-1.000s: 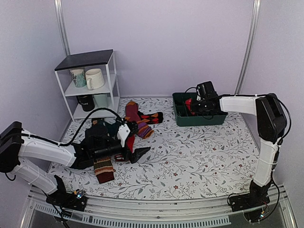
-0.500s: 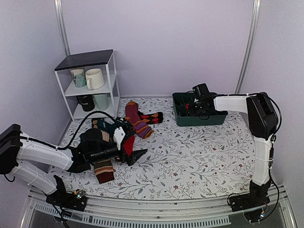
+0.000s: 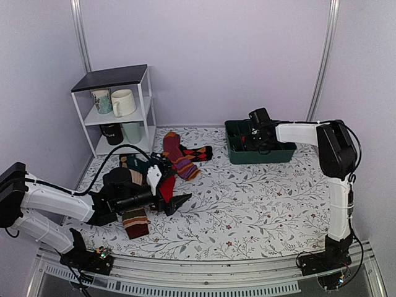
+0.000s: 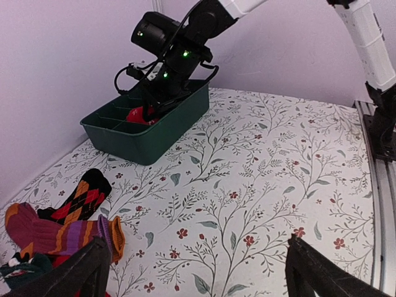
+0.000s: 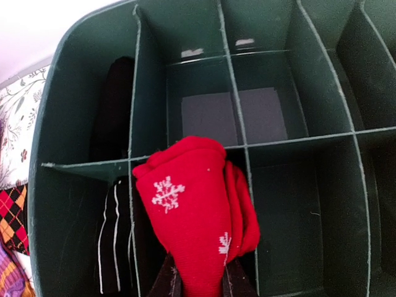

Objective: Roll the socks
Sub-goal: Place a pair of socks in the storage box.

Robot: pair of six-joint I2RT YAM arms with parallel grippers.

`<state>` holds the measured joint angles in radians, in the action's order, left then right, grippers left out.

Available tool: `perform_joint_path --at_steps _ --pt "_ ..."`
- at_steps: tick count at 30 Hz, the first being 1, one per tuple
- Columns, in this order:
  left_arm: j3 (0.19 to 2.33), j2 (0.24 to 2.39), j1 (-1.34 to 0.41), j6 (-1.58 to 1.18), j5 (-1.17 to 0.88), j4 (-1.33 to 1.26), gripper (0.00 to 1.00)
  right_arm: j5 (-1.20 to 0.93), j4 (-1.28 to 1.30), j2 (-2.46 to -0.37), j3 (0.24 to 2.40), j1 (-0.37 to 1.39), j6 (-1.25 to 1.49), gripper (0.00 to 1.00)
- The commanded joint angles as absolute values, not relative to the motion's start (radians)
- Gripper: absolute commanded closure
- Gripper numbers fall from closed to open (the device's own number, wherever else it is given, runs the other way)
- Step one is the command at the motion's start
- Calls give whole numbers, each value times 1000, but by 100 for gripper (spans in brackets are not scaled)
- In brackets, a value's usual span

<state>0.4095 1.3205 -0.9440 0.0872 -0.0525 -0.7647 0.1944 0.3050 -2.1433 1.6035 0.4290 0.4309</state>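
Note:
The socks [image 5: 192,210] are a bright red rolled bundle with white snowflakes. My right gripper [image 5: 198,281] is shut on its lower end and holds it over a near compartment of the dark green divided bin [image 5: 80,124]. In the top view the right gripper [image 3: 252,137] and socks [image 3: 246,134] are inside the bin [image 3: 260,154] at the back right. The left wrist view also shows the red bundle [image 4: 137,115] in the bin [image 4: 154,139]. My left gripper [image 4: 198,263] is open and empty well above the table, beside the loose sock pile [image 3: 179,202].
A black roll with white stripes [image 5: 114,241] fills the compartment left of the socks. A maroon sock with purple-orange stripes [image 3: 176,154], an argyle sock [image 3: 197,152] and a brown striped sock [image 3: 135,219] lie at centre left. A white shelf with mugs [image 3: 117,105] stands back left.
My right gripper has moved left and lower into the bin with the red socks. My left arm has drawn back slightly toward the near left, still open.

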Motion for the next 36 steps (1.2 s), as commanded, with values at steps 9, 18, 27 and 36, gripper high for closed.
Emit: perform_joint_path --at_steps 9,18,27,36 --pt "399 1291 -927 118 -52 -763 1 119 563 -2289 1724 407 411 100" --pt "392 1272 -926 127 -46 -758 1 141 678 -2373 1790 404 414 100" --pt "376 1250 -926 137 -24 -768 1 159 724 -2446 1871 401 429 83" --pt "376 1248 -926 139 -24 -769 1 116 676 -2399 1888 386 458 63"
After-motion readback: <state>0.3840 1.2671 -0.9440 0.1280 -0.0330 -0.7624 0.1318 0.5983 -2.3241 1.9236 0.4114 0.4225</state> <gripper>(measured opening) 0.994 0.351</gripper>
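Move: From the right gripper, which already holds the red sock roll at the storage box, the front compartment, second from the left, lies 2 cm ahead, 1 cm left and some 4 cm below. A striped sock fills the compartment about 6 cm left of the hand and 1 cm ahead; a black sock lies 7 cm left, 9 cm ahead. From the left gripper that second compartment is roughly 30 cm ahead, 28 cm right and 13 cm lower. Push the red sock roll down between the dividers with the right gripper: sink about 2 cm while easing some 1.5 cm forward, tipping the fingers roughly 10 degrees further down. Keep the grip until the hand stops sinking, then spread the fingers part-way to loosen them from the roll, staying down in the compartment. ##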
